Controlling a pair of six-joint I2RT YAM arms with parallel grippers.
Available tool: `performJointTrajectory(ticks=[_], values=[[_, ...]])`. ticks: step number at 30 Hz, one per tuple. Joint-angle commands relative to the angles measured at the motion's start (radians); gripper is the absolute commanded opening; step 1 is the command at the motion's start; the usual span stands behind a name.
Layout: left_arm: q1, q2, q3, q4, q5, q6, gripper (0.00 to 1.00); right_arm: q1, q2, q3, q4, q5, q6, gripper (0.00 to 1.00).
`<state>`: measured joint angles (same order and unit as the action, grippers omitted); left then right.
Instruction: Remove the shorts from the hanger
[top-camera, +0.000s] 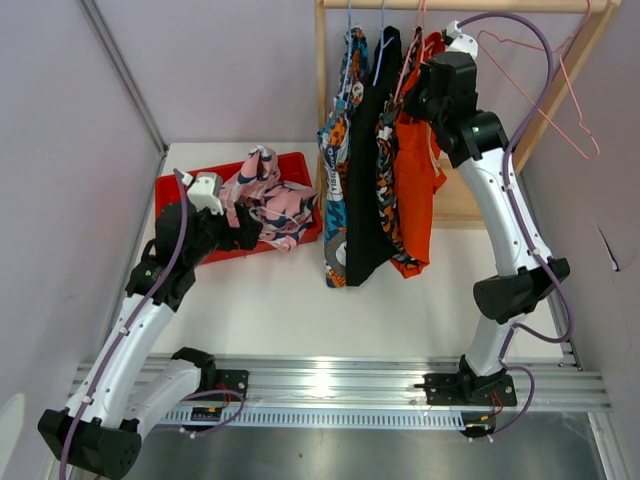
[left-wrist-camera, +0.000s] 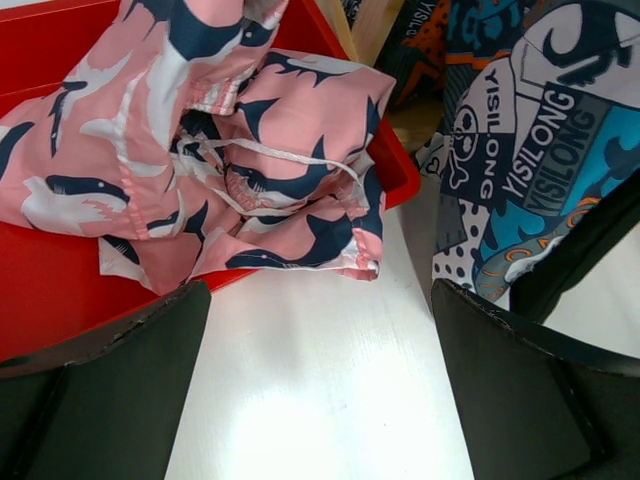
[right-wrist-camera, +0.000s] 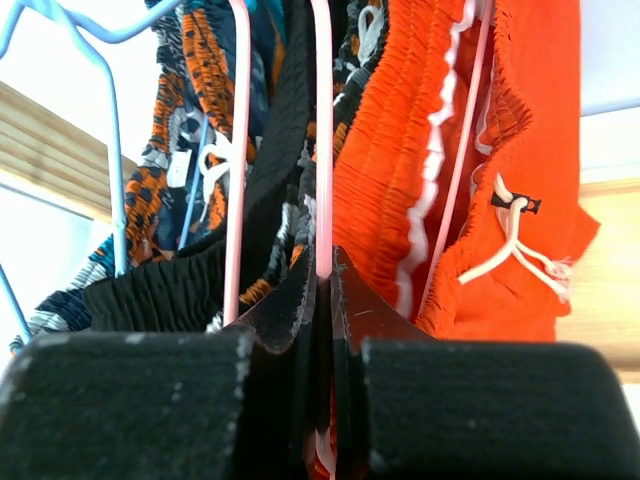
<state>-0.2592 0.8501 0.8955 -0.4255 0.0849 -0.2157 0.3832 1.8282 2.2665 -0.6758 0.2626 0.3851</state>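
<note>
Four shorts hang on hangers from the wooden rack: blue print (top-camera: 338, 150), plain black (top-camera: 365, 200), orange-black-white blotched (top-camera: 388, 170) and plain orange (top-camera: 415, 190). My right gripper (top-camera: 425, 85) is up at their waistbands. In the right wrist view it (right-wrist-camera: 325, 270) is shut on a pink hanger wire (right-wrist-camera: 321, 120), with the orange shorts (right-wrist-camera: 400, 150) to its right and the black shorts (right-wrist-camera: 170, 290) to its left. The pink shark-print shorts (left-wrist-camera: 250, 130) lie in the red bin (left-wrist-camera: 40, 300). My left gripper (left-wrist-camera: 320, 390) hovers open over the front edge of the bin, holding nothing.
The wooden rack (top-camera: 320, 90) stands at the back right, and an empty pink hanger (top-camera: 560, 90) dangles from its right end. The blue print shorts (left-wrist-camera: 530, 170) hang close to the right of my left gripper. Grey walls close in both sides.
</note>
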Motion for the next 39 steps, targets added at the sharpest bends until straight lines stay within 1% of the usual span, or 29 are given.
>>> performJointTrajectory(ticks=[1,5,6,8,9,11,12,13,14,17,18,19,20,21,22,23,24,26,27,29,30,33,34,39], values=[[-0.014,-0.026,0.000,0.059,0.085,0.030,0.99,0.009,-0.093,0.062,0.053,0.078,-0.058,0.00],[-0.093,-0.040,0.060,0.051,0.082,0.053,0.99,0.008,-0.156,0.111,0.045,0.121,-0.103,0.00],[-0.138,-0.040,0.101,0.047,0.070,0.056,0.99,0.008,-0.164,0.125,0.041,0.128,-0.121,0.00],[-0.181,-0.026,0.132,0.028,0.050,0.056,0.99,0.008,-0.179,0.152,0.038,0.151,-0.138,0.00],[-0.219,-0.017,0.179,0.022,0.046,0.056,0.99,0.008,-0.196,0.156,0.036,0.158,-0.152,0.00],[-0.258,0.009,0.221,0.019,0.041,0.049,0.99,0.006,-0.214,0.159,0.030,0.176,-0.161,0.00],[-0.294,0.018,0.232,0.022,0.042,0.044,0.99,0.006,-0.233,0.157,0.027,0.184,-0.166,0.00],[-0.314,0.032,0.255,0.025,0.055,0.041,0.99,0.008,-0.242,0.154,0.022,0.187,-0.166,0.00],[-0.360,0.041,0.275,0.042,0.058,0.035,0.99,0.006,-0.251,0.150,0.015,0.188,-0.164,0.00],[-0.445,0.082,0.335,0.074,0.076,0.016,0.99,0.009,-0.309,0.085,0.013,0.176,-0.134,0.00],[-0.512,0.096,0.347,0.102,0.073,0.013,0.99,0.013,-0.328,0.036,0.013,0.164,-0.120,0.00],[-0.546,0.110,0.373,0.116,0.070,0.013,0.99,0.017,-0.363,0.012,0.016,0.161,-0.109,0.00],[-0.581,0.145,0.402,0.132,0.061,0.015,0.99,0.026,-0.380,-0.010,0.016,0.165,-0.097,0.00],[-0.645,0.165,0.413,0.169,0.061,0.013,0.99,0.060,-0.397,-0.051,0.018,0.193,-0.092,0.00],[-0.675,0.187,0.442,0.185,0.059,0.016,0.99,0.080,-0.412,-0.068,0.018,0.213,-0.092,0.00],[-0.739,0.211,0.472,0.201,0.046,0.022,0.99,0.101,-0.443,-0.084,0.022,0.230,-0.088,0.00],[-0.768,0.266,0.508,0.217,0.036,0.027,0.99,0.150,-0.452,-0.094,0.022,0.250,-0.088,0.00],[-0.819,0.329,0.543,0.258,0.024,0.047,0.99,0.196,-0.481,-0.122,0.022,0.305,-0.083,0.00],[-0.860,0.390,0.595,0.272,0.012,0.055,0.99,0.236,-0.487,-0.131,0.022,0.322,-0.081,0.00],[-0.911,0.452,0.632,0.304,-0.003,0.076,0.99,0.272,-0.515,-0.165,0.031,0.366,-0.080,0.00],[-0.925,0.504,0.685,0.313,-0.023,0.090,0.99,0.302,-0.521,-0.174,0.036,0.381,-0.081,0.00],[-0.957,0.567,0.746,0.340,-0.046,0.096,0.99,0.338,-0.540,-0.193,0.032,0.420,-0.080,0.00],[-0.960,0.596,0.755,0.347,-0.040,0.093,0.99,0.358,-0.543,-0.199,0.038,0.428,-0.081,0.00],[-0.992,0.641,0.758,0.418,-0.039,0.081,0.99,0.391,-0.566,-0.223,0.042,0.483,-0.098,0.00]])
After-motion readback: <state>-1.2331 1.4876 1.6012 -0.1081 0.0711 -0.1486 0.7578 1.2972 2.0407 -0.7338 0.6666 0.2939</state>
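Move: The orange shorts hang on the rack with their hanger already pinched by the right hand, their middle about 20 cm below that hand, 2 cm ahead and 3 cm to its right. From the open left hand they lie some 35 cm right, 16 cm ahead and about level. The black-and-orange patterned shorts hang 6 cm left of them, the black shorts 11 cm left. The pink shorts in the red box are about 13 cm ahead of the left hand, 3 cm right and 15 cm below. The orange shorts come back from the rack on their hanger as the right hand, keeping its pinch, lifts about 12 cm while drawing back, then carries on level, some 20 cm back in all. Meanwhile the left hand sweeps right past the front of the hanging shorts, drawing back and rising, turns some 55 degrees clockwise and, still wide open, closes on the orange shorts, slowing at the end; whether it touches them can't be seen. ##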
